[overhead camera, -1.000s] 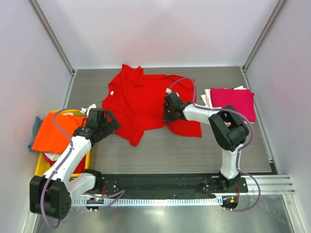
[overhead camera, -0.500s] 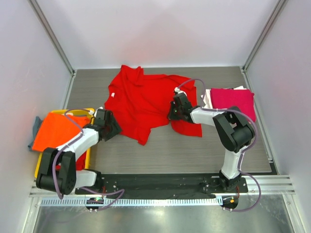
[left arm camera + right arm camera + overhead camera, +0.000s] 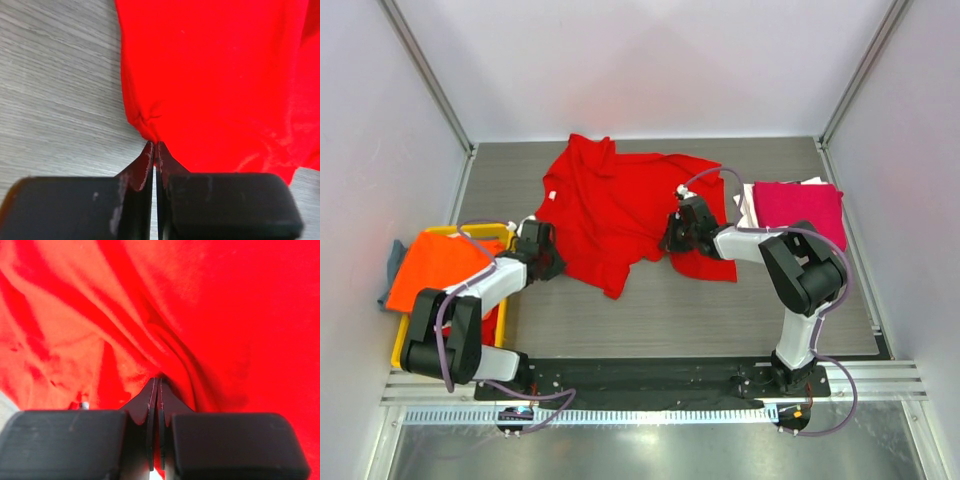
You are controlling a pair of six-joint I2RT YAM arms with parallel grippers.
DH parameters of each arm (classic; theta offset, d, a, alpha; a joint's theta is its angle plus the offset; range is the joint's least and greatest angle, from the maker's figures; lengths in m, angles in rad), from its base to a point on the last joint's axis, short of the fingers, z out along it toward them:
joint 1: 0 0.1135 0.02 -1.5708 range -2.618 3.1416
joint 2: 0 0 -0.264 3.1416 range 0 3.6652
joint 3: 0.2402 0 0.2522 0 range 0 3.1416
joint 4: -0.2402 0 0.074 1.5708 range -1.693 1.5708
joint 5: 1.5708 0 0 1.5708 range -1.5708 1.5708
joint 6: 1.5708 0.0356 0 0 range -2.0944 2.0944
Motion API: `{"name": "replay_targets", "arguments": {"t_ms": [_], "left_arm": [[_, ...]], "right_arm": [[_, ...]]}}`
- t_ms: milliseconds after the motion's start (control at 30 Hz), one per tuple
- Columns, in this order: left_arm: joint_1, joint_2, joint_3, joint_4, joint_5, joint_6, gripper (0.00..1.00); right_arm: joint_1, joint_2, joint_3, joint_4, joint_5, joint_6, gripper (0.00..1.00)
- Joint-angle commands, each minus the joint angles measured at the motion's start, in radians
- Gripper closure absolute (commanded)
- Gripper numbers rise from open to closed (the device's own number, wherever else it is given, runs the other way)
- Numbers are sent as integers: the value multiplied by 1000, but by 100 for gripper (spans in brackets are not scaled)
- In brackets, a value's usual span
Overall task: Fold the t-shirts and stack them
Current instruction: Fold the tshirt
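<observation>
A bright red t-shirt (image 3: 610, 205) lies spread and rumpled on the grey table. My left gripper (image 3: 553, 263) sits at its lower left edge, and in the left wrist view the left gripper (image 3: 155, 145) is shut on a pinch of that red hem (image 3: 150, 120). My right gripper (image 3: 672, 238) is at the shirt's right part; in the right wrist view the right gripper (image 3: 159, 381) is shut on a red fold (image 3: 165, 347). A folded magenta-pink t-shirt (image 3: 800, 210) rests on a white t-shirt (image 3: 747, 200) at the right.
A yellow crate (image 3: 399, 345) stands at the left edge with an orange t-shirt (image 3: 435, 270) draped over it and red cloth inside. A grey cloth (image 3: 392, 262) hangs beside the crate. Walls enclose the table at the back and sides.
My left arm swung in to the shirt's lower left edge and its jaws closed on the hem. The right gripper turned slightly in place, still shut on its fold.
</observation>
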Motion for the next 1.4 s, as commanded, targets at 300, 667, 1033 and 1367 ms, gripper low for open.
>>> {"name": "replay_targets", "arguments": {"t_ms": [300,667,1033,1367], "left_arm": [[1,-244,122,-192,45,-2,100],[15,-7,453,-239,229,-14,100],[4,543,935,-204,389,-123,52],[-17,212,688,-342,53,66,28]], "right_arm": [[25,-21,-27,10,-79,-12,91],[24,-16,-36,47,-88,3,91],[25,-58,-74,77,-62,-6,72],[25,-58,-74,79,-53,-4,71]]}}
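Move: My left hand already pinches the near-left edge of the tshirt; the upper-left body of the shirt, where this cloth goes, lies about 18 cm ahead and 9 cm to the right, near table height. The white tag is some 19 cm ahead and 1 cm left, the collar about 30 cm ahead and 9 cm right. My shut right fingertips are at the shirt's near part, cloth right under them. I lift the pinched edge with my left hand about 15 cm, swing it forward some 18 cm and to the right over the shirt, then sink partway, open my fingers to let the cloth go and ease back, rising slightly. My right hand stays low at the cloth after a small slide back and left, and parts its fingers a little. ##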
